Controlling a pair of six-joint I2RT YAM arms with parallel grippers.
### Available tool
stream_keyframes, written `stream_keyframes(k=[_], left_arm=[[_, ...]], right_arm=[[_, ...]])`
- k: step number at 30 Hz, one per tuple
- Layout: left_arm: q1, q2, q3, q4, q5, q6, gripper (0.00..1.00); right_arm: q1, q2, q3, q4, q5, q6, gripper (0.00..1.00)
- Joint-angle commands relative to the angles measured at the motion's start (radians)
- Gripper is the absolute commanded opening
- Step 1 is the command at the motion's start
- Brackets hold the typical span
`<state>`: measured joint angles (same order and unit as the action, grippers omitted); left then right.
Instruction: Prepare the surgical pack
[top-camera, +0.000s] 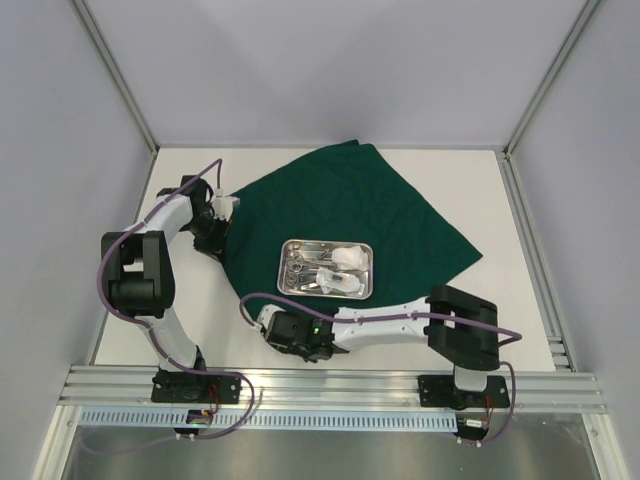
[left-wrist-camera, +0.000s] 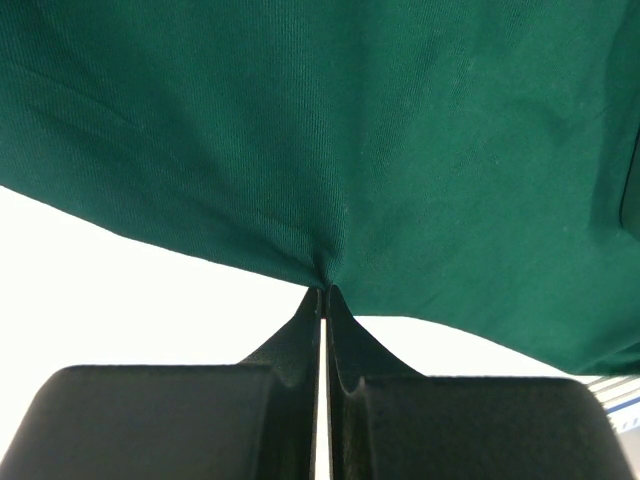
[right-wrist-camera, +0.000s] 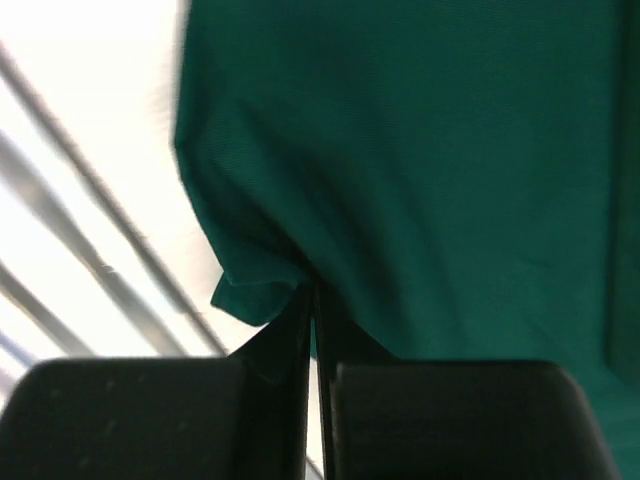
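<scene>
The dark green drape (top-camera: 400, 215) lies spread on the white table. On it stands the steel tray (top-camera: 326, 242), holding scissors and forceps (top-camera: 300, 268) and white gauze (top-camera: 345, 258). My left gripper (top-camera: 213, 238) sits at the drape's left edge. In the left wrist view this gripper (left-wrist-camera: 322, 287) is shut on a pinch of the drape (left-wrist-camera: 400, 150). My right gripper (top-camera: 285, 332) is low at the drape's near corner. The right wrist view shows it (right-wrist-camera: 312, 288) shut on a bunched fold of the drape (right-wrist-camera: 450, 150).
An aluminium rail (top-camera: 330, 385) runs along the near edge by the arm bases. Frame posts (top-camera: 120, 80) and pale walls enclose the table (top-camera: 500, 200) on three sides. A purple cable (top-camera: 255, 297) loops by the right wrist.
</scene>
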<state>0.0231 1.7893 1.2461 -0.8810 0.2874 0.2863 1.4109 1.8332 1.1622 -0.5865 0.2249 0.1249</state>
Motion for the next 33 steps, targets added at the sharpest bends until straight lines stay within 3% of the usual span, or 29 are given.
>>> stream_keyframes(k=[1,12,16,19,25,33], left_arm=[[0.006,-0.053,0.012,-0.012,0.025,0.022,0.00],[0.006,-0.070,0.022,-0.027,0.052,0.031,0.00],[0.006,-0.073,0.041,-0.038,0.070,0.033,0.00],[0.006,-0.073,0.050,-0.052,0.079,0.033,0.00],[0.005,-0.073,0.073,-0.064,0.088,0.039,0.00],[-0.003,-0.044,0.160,-0.130,0.119,0.057,0.00]], right_arm=[[-0.070,-0.078,-0.022,0.002,0.114,0.018,0.01],[-0.204,-0.262,0.002,0.031,0.120,0.007,0.01],[-0.321,-0.279,0.033,0.050,0.113,-0.019,0.01],[-0.418,-0.258,0.068,0.060,0.088,-0.034,0.00],[-0.489,-0.246,0.177,0.076,0.093,-0.090,0.01],[-0.668,-0.036,0.370,0.109,0.037,-0.113,0.00]])
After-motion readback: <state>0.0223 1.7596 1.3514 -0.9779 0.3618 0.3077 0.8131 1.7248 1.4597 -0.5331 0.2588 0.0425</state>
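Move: The right hand already pinches the near corner of the green cloth just above the table. The tray it is folding towards has its middle about 20 cm ahead and 5 cm to the right. In the tray, the white packet is some 17 cm ahead and 7 right, the gauze about 22 ahead and 10 right. For the left hand, still holding the cloth's left corner, the tray is about 22 cm right, 3 cm back and slightly lower. Still pinching the near corner of the cloth, the right hand carries it some 25 cm forward and 15 cm up, drifting about 5 cm right, so the flap goes over the tray. The wrist turns about 30 degrees clockwise as the fingers swing forward and left. The left hand keeps its pinch on the left corner, rising about 4 cm, mostly late. ##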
